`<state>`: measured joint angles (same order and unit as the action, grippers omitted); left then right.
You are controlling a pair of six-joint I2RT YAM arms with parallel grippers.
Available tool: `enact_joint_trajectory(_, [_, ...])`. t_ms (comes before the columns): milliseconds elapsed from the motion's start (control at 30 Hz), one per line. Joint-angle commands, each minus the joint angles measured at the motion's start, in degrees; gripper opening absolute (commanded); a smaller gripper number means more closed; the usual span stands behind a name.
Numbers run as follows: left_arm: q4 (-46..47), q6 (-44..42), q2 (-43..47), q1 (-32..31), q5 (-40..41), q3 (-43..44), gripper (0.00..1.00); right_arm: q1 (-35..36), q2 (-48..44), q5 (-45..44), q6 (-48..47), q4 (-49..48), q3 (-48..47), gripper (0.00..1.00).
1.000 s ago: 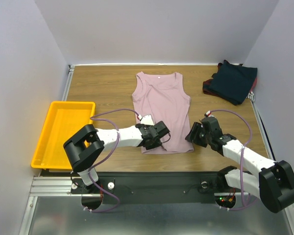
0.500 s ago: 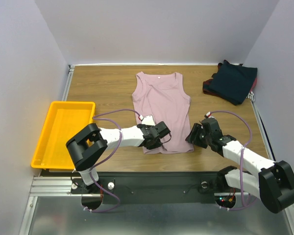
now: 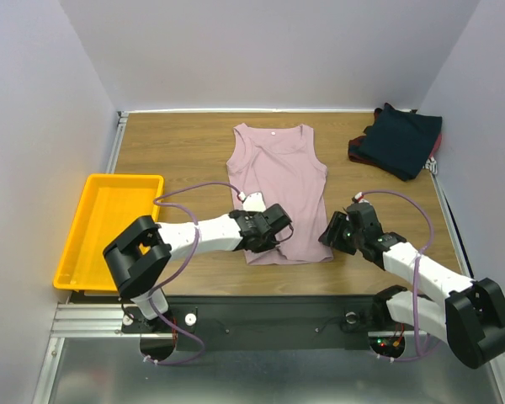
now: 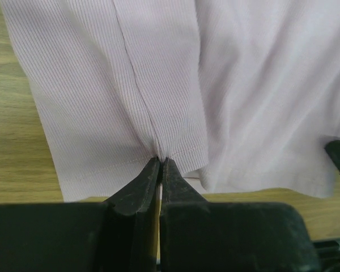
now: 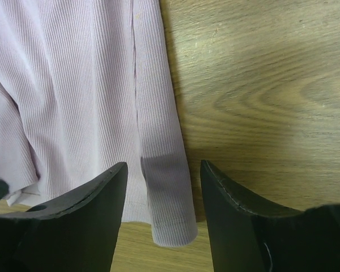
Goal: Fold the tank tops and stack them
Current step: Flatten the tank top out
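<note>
The dusty pink tank top (image 3: 278, 168) lies flat in the middle of the table, neck at the far end. My left gripper (image 3: 268, 232) is at its near hem, left of centre. In the left wrist view the gripper (image 4: 160, 162) is shut on a pinched ridge of the pink hem (image 4: 175, 150). My right gripper (image 3: 333, 229) is open at the top's near right corner. In the right wrist view it (image 5: 163, 170) straddles that corner (image 5: 170, 221) without gripping it. The dark navy tank tops (image 3: 400, 139) lie bunched at the far right.
A yellow plastic tray (image 3: 76, 252) sits at the left edge of the wooden table (image 3: 177, 151). Grey walls close in the table at the back and on both sides.
My left gripper has shifted slightly away from me with the pink hem pinched in it, and the left arm's elbow has swung left. The right arm has hardly moved.
</note>
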<state>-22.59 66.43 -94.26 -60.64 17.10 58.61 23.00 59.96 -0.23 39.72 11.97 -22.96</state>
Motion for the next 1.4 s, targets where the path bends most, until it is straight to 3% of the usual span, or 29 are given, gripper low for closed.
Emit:
enact_joint_trajectory(0, [-0.79, -1.83, 5.22, 0.87, 2.23, 1.42, 0.00, 0.37, -1.34, 1.62, 1.23, -0.63, 0.81, 0.60])
enact_joint_trajectory(400, [1.58, -3.33, 14.18, 5.53, 2.32, -4.73, 0.00, 0.37, -5.38, 2.16, 6.06, 4.38, 1.87, 0.55])
enact_joint_trajectory(600, [4.13, -4.82, 16.47, 7.20, 1.09, -7.10, 0.00, 0.46, -6.27, -1.87, 1.33, 14.38, -5.85, 0.54])
enact_joint_trajectory(700, [5.80, -5.43, 16.91, 7.99, 0.13, -8.24, 0.00, 3.44, -3.90, -6.26, 0.09, 18.16, -12.00, 0.54])
enact_joint_trajectory(867, [7.82, -6.67, 18.05, 9.49, -1.19, -10.00, 0.00, 15.48, 2.95, -19.62, 3.07, 23.53, -19.31, 0.53])
enact_joint_trajectory(933, [8.17, -7.28, 19.28, 10.62, -1.46, -11.23, 0.00, 18.55, 5.93, -24.17, 4.56, 26.25, -20.10, 0.44])
enact_joint_trajectory(1067, [8.87, -7.72, 21.21, 11.69, -1.81, -12.81, 0.00, 20.23, 7.44, -26.83, 6.41, 28.45, -20.63, 0.35])
enact_joint_trajectory(1367, [9.49, -8.16, 23.42, 13.09, -2.16, -14.93, 0.00, 24.28, 12.10, -29.21, 9.23, 29.43, -20.99, 0.35])
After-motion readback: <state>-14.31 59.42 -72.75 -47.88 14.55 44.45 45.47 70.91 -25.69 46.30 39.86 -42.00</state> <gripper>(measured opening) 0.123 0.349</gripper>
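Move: My left hand already pinches a fold near the tank top's bottom hem, a couple of centimetres above the table. The tank top's left side edge lies about 9 cm to its left and 3 ahead, the left hem corner some 7 cm left and 4 back. The right hem corner is roughly 4 cm behind my open right hand, barely to its right, and 2 below. From that hand, the pinched fold is around 13 cm left, level fore and aft. My left hand keeps its pinch and lifts the fold about 5 cm while easing forward, then carries it some 8 cm left towards the left side edge. My right hand draws back a little by the right hem corner, hops up, forward and left, then comes down and back over that corner, rolling about 25 degrees so its left side drops, its fingers narrowing without gripping. ##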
